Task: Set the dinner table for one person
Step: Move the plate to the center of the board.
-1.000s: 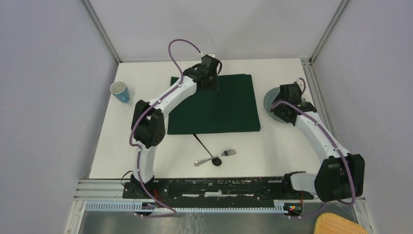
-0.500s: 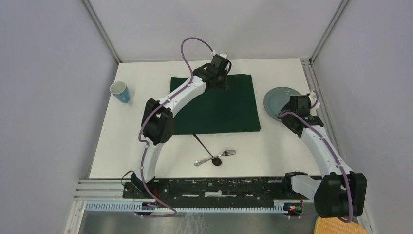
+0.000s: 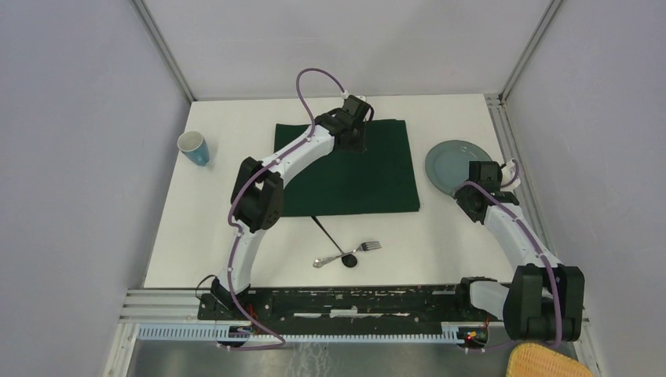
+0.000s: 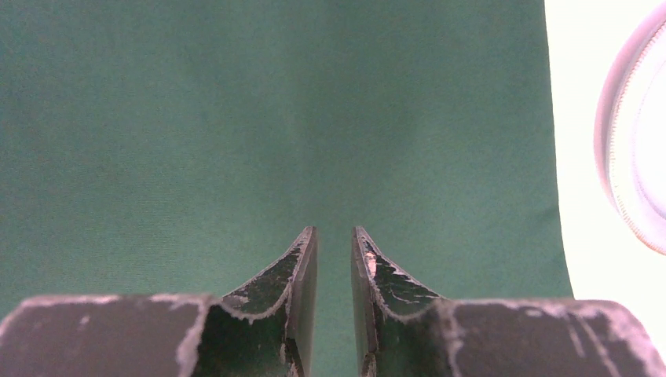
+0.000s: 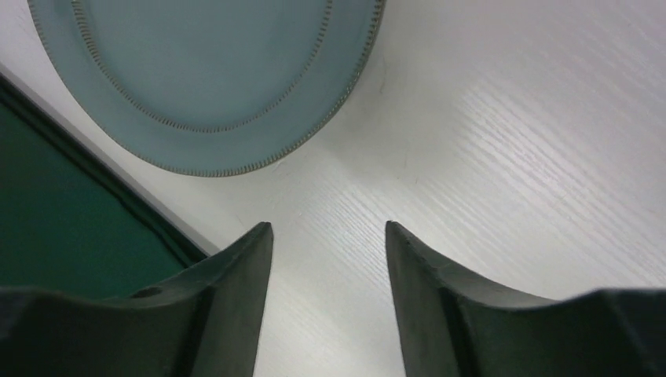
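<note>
The dinner table [image 3: 236,133] is a white top. On it lie a dark green cloth [image 3: 345,181] at centre back and a grey-blue plate [image 3: 451,161] to the cloth's right. My left gripper [image 3: 356,144] hovers over the cloth [image 4: 236,118] near its far edge, jaws a narrow gap apart with nothing between them; the plate's rim [image 4: 640,149] shows at the right. My right gripper [image 3: 471,196] is open and empty over bare table [image 5: 510,118], just off the plate's [image 5: 204,71] near rim, with the cloth's corner [image 5: 63,236] to its left.
A blue cup [image 3: 194,147] stands upright at the table's left side. A silver fork [image 3: 367,247] and a black spoon [image 3: 330,236] lie crossed near the front centre. A yellow basket [image 3: 546,361] sits off the table at the bottom right.
My left gripper has shifted right along the cloth's far edge. My right arm has drawn back toward the near right, uncovering more of the plate.
</note>
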{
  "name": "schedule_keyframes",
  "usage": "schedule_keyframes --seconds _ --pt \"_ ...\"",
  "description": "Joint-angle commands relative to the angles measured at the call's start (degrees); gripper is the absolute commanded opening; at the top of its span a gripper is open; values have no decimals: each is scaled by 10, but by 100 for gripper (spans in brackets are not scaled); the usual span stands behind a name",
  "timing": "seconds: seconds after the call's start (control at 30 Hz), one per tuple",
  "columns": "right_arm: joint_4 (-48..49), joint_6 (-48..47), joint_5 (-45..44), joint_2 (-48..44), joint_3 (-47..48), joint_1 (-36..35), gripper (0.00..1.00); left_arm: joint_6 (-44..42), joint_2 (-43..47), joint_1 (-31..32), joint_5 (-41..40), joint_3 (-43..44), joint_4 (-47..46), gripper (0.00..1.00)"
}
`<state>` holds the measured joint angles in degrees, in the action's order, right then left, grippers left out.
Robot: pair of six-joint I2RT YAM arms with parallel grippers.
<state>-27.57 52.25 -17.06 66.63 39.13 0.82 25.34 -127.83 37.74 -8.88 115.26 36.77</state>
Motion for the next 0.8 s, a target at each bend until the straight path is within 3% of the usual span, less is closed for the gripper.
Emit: schedule_keyframes --seconds 0.0,0.07,0.13,0.33,0.47,0.77 --pt "64 1 -8 5 3 8 56 -19 35 2 2 -5 -21 29" --pt "64 -7 -12 13 21 9 42 -16 33 2 4 -5 -21 29" --pt "63 -15 -14 23 42 9 36 -15 32 2 4 -6 -21 28" --pt "60 -36 -4 101 127 9 1 -10 34 1 9 -10 -21 28" --pt "52 -53 23 202 192 9 0 -8 39 1 12 -11 -20 28" --pt "69 -70 29 308 259 9 0 -9 56 2 10 -17 -21 28"
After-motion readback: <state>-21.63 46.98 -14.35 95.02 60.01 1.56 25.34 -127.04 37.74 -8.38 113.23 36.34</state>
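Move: The plate's middle lies about 16 cm ahead of my right hand, some 2 cm to its right and 6 cm below. The green cloth's middle is some 34 cm to this hand's left and 15 cm farther out; the fork lies about 34 cm to the left and 10 cm nearer my base. From my left hand the plate is about 34 cm to the right, 1 cm back and 10 cm down. I shut my empty right fingers from about two-thirds open while my right hand swings forward some 11 cm to the plate, in a shallow arc: up about 2.5 cm, then down 4 cm. That brings the closed tips in over the plate's near rim, with hardly any turn of the wrist; whether they touch can't be seen. ##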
